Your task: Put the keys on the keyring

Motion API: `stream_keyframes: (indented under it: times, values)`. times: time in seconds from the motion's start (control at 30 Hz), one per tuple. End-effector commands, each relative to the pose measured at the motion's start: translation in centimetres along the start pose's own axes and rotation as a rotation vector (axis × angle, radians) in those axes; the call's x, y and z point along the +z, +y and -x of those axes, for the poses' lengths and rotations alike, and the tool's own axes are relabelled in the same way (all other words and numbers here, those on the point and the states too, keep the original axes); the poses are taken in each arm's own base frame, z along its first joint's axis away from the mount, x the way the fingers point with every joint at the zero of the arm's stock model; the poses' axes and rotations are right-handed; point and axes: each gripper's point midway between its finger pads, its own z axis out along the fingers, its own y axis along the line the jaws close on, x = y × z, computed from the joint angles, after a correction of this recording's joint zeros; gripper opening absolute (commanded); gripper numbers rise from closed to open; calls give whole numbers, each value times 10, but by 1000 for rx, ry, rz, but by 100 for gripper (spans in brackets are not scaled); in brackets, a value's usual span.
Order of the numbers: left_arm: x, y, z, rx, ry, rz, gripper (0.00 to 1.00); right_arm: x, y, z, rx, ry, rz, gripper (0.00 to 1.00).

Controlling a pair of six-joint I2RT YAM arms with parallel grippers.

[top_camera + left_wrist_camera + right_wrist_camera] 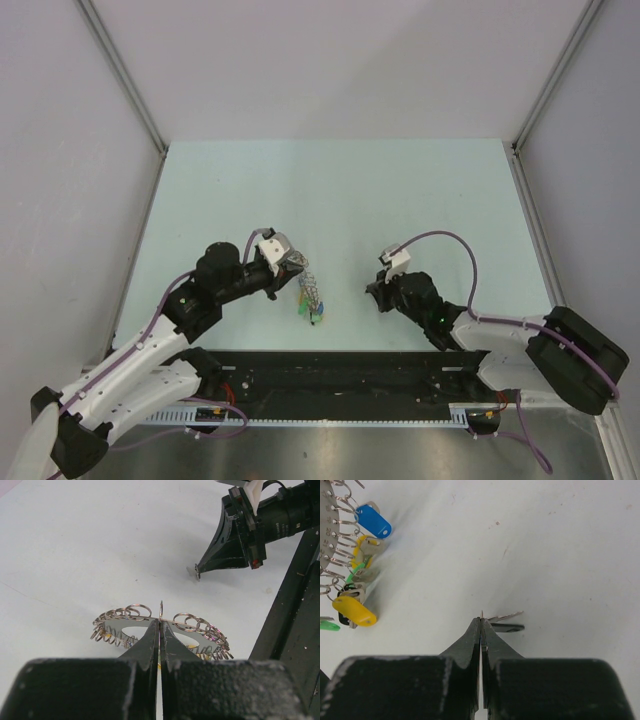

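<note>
The keyring (125, 622) is a flat grey metal ring edged with many small wire loops. My left gripper (160, 622) is shut on its near rim, pinching one upright loop, and holds it above the table. In the top view the left gripper (290, 265) has the keyring (311, 288) hanging to its right. Several keys hang from the loops, among them a blue one (373, 521), a yellow one (355, 611) and a green one (327, 626). My right gripper (481, 621) is shut on one tiny metal key (506, 616) with a black tag, its blade pointing right. It hovers right of the keyring, apart from it.
The pale table (340, 190) is walled by grey panels on three sides. A black rail (340, 375) runs along the near edge between the arm bases. In the left wrist view the right gripper (197, 572) hangs low over the table beyond the keyring.
</note>
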Motion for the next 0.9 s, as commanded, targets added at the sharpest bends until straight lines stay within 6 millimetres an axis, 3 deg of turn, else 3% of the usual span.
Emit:
stream_keyframes:
  times: [0.0, 0.2, 0.5, 0.73, 0.87]
  values:
    - [-3, 4, 29, 36, -103, 19, 0, -11, -3, -1, 53, -8, -30, 0]
    - [-3, 3, 29, 36, -105, 20, 0, -29, -15, -17, 122, 37, -102, 7]
    - [-4, 3, 30, 39, -109, 19, 0, -37, -17, -37, 211, 137, -146, 16]
    - [-4, 1, 31, 40, -111, 8, 1, -44, -6, -17, 175, 153, -108, 34]
    - [-3, -4, 30, 44, -109, -26, 1, -46, 9, 20, 115, 95, -28, 42]
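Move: The right hand still holds the black-tagged key. The table spot where it will lie is about 4 cm below and 2 cm back, 1 cm to the right. The keyring hangs roughly 14 cm to this hand's left, 4 cm back and 7 cm higher, its coloured tags some 13 cm left, 6 cm back and 1 cm up. From the left hand, that table spot is about 17 cm right, 1 cm ahead and 19 cm below. The right hand draws back and right some 6 cm, dipping about 3, and opens, releasing the black-tagged key. ##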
